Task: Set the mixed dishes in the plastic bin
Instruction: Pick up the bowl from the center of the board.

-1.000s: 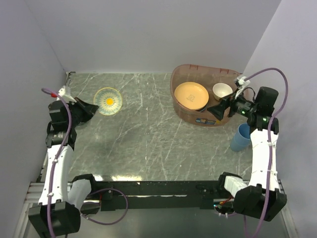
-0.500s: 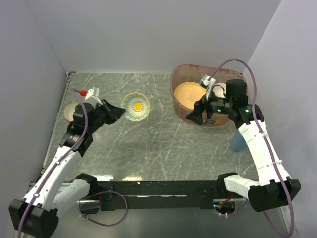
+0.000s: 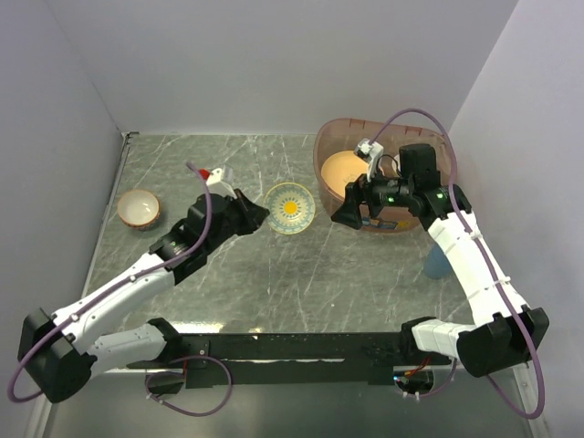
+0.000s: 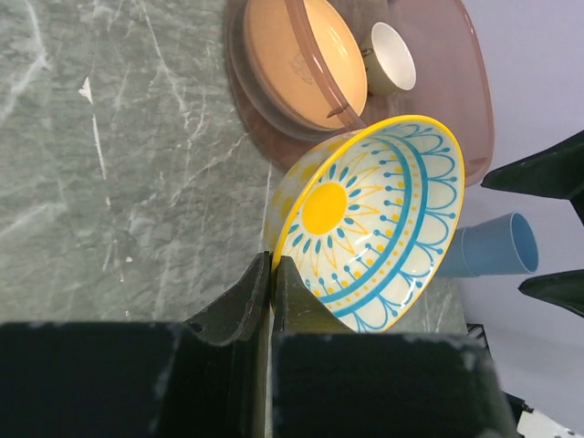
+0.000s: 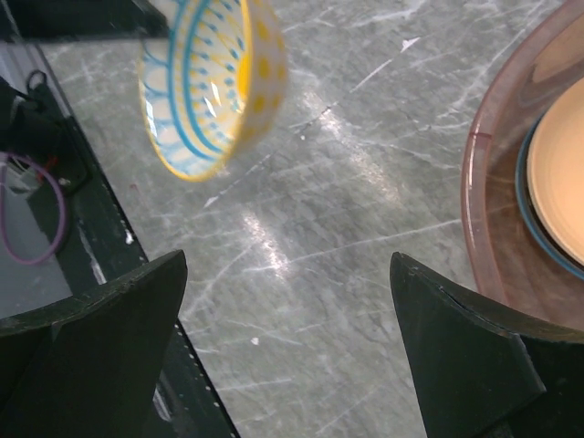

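Note:
My left gripper [image 3: 262, 215] [image 4: 272, 261] is shut on the rim of a bowl [image 3: 290, 208] [image 4: 374, 219] [image 5: 210, 82] with a yellow centre and blue pattern, held tilted above the middle of the table. The plastic bin [image 3: 321, 151] [image 4: 474, 109] [image 5: 474, 182] stands back right, holding the yellow-orange plate [image 3: 339, 169] [image 4: 301, 55] [image 5: 558, 182] and the small cream bowl [image 4: 388, 59]. My right gripper [image 3: 347, 208] [image 5: 287, 274] hangs open and empty over the table, by the bin's front-left corner. A red-patterned bowl [image 3: 139, 208] sits far left. The light blue cup [image 3: 436, 260] [image 4: 493, 246] lies in front of the bin's right end.
Grey walls close the table in at the back, left and right. The right arm [image 3: 456, 237] reaches across the bin's front and hides part of it in the top view. A black rail [image 3: 292, 347] runs along the near edge.
The left arm has swung right from the far left, carrying the patterned bowl to mid-table and uncovering the red-patterned bowl. The right arm has moved left from near the cup to the bin's front-left.

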`<state>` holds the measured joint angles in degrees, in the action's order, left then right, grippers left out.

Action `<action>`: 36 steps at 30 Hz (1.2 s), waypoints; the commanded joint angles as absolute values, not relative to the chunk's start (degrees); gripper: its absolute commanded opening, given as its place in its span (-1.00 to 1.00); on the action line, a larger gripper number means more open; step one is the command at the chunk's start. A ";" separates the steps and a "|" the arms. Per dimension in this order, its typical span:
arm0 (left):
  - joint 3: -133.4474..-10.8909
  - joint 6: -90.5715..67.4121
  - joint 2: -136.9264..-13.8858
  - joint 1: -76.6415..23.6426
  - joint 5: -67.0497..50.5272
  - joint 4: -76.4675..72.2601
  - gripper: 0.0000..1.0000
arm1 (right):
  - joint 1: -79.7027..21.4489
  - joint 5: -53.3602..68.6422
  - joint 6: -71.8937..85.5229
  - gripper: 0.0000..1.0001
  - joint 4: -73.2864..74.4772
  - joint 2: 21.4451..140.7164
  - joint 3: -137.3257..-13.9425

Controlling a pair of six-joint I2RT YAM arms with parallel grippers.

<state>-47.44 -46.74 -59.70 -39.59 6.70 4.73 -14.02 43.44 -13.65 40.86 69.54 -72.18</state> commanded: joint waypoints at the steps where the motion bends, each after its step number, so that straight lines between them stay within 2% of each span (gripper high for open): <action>1: -53.52 -49.22 -62.31 -44.72 15.55 -1.85 -0.99 | -14.33 46.05 -8.27 1.00 36.22 69.26 -72.34; 14: -61.95 -51.59 -69.69 -55.89 29.61 2.46 -0.99 | -14.24 44.57 1.30 1.00 29.18 71.01 -69.52; 17: -64.06 -52.90 -71.71 -57.74 33.04 4.74 -0.98 | -14.33 42.46 2.19 0.93 28.74 71.19 -69.43; 23: -68.02 -53.88 -74.26 -60.20 37.26 8.17 -0.99 | -14.68 40.70 3.16 0.25 27.86 71.72 -68.73; 24: -68.20 -53.88 -74.53 -60.55 37.27 8.17 -0.98 | -14.85 40.43 3.25 0.05 27.95 71.98 -68.73; 26: -68.73 -53.79 -74.79 -60.91 37.35 8.00 -0.98 | -15.03 40.08 3.34 -0.11 28.04 72.33 -68.82; 29: -69.08 -53.26 -74.97 -61.35 37.09 7.47 -0.99 | -15.12 39.46 3.25 -0.45 28.39 72.95 -69.17; 30: -69.08 -52.83 -74.80 -61.43 36.92 7.12 -0.99 | -15.12 39.11 2.90 -0.74 28.65 73.12 -69.43; 32: -68.73 -51.51 -74.62 -61.44 35.34 6.33 -0.98 | -15.12 38.41 2.20 -1.00 29.09 73.21 -69.96; 35: -67.33 -47.29 -73.57 -61.35 33.15 3.61 -0.98 | -14.77 38.67 0.62 -1.00 30.49 72.69 -70.93; 36: -66.45 -44.24 -73.04 -61.17 30.79 1.95 -0.79 | -14.16 40.15 0.53 -1.00 30.67 72.51 -71.01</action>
<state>-66.22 -50.24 -75.24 -61.41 34.41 10.57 -14.66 36.60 2.33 30.24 73.89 -68.95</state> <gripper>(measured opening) 0.065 0.050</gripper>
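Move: The patterned bowl hangs by its near left rim from the left fingers, its middle about 5 cm right and 2 cm ahead of them, a touch lower. From the open right hand, the bowl's middle is some 13 cm to the left, 2 cm ahead and 5 cm below. The orange plate in the bin is about 15 cm ahead, 4 cm right and 22 cm below the right hand; the bin's middle lies some 8 cm further right than that plate. The left hand keeps its pinch on the bowl and carries it about 9 cm to the right towards the right gripper, quickly at first and then slowing, raising it some 4 cm on the way with hardly any turn of the wrist. The right hand meanwhile eases forward about 4 cm and, late on, sinks about 2 cm while its wrist turns some 15 degrees, mainly clockwise; in the later half its wide-open fingers shut and pinch the bowl's right rim. ##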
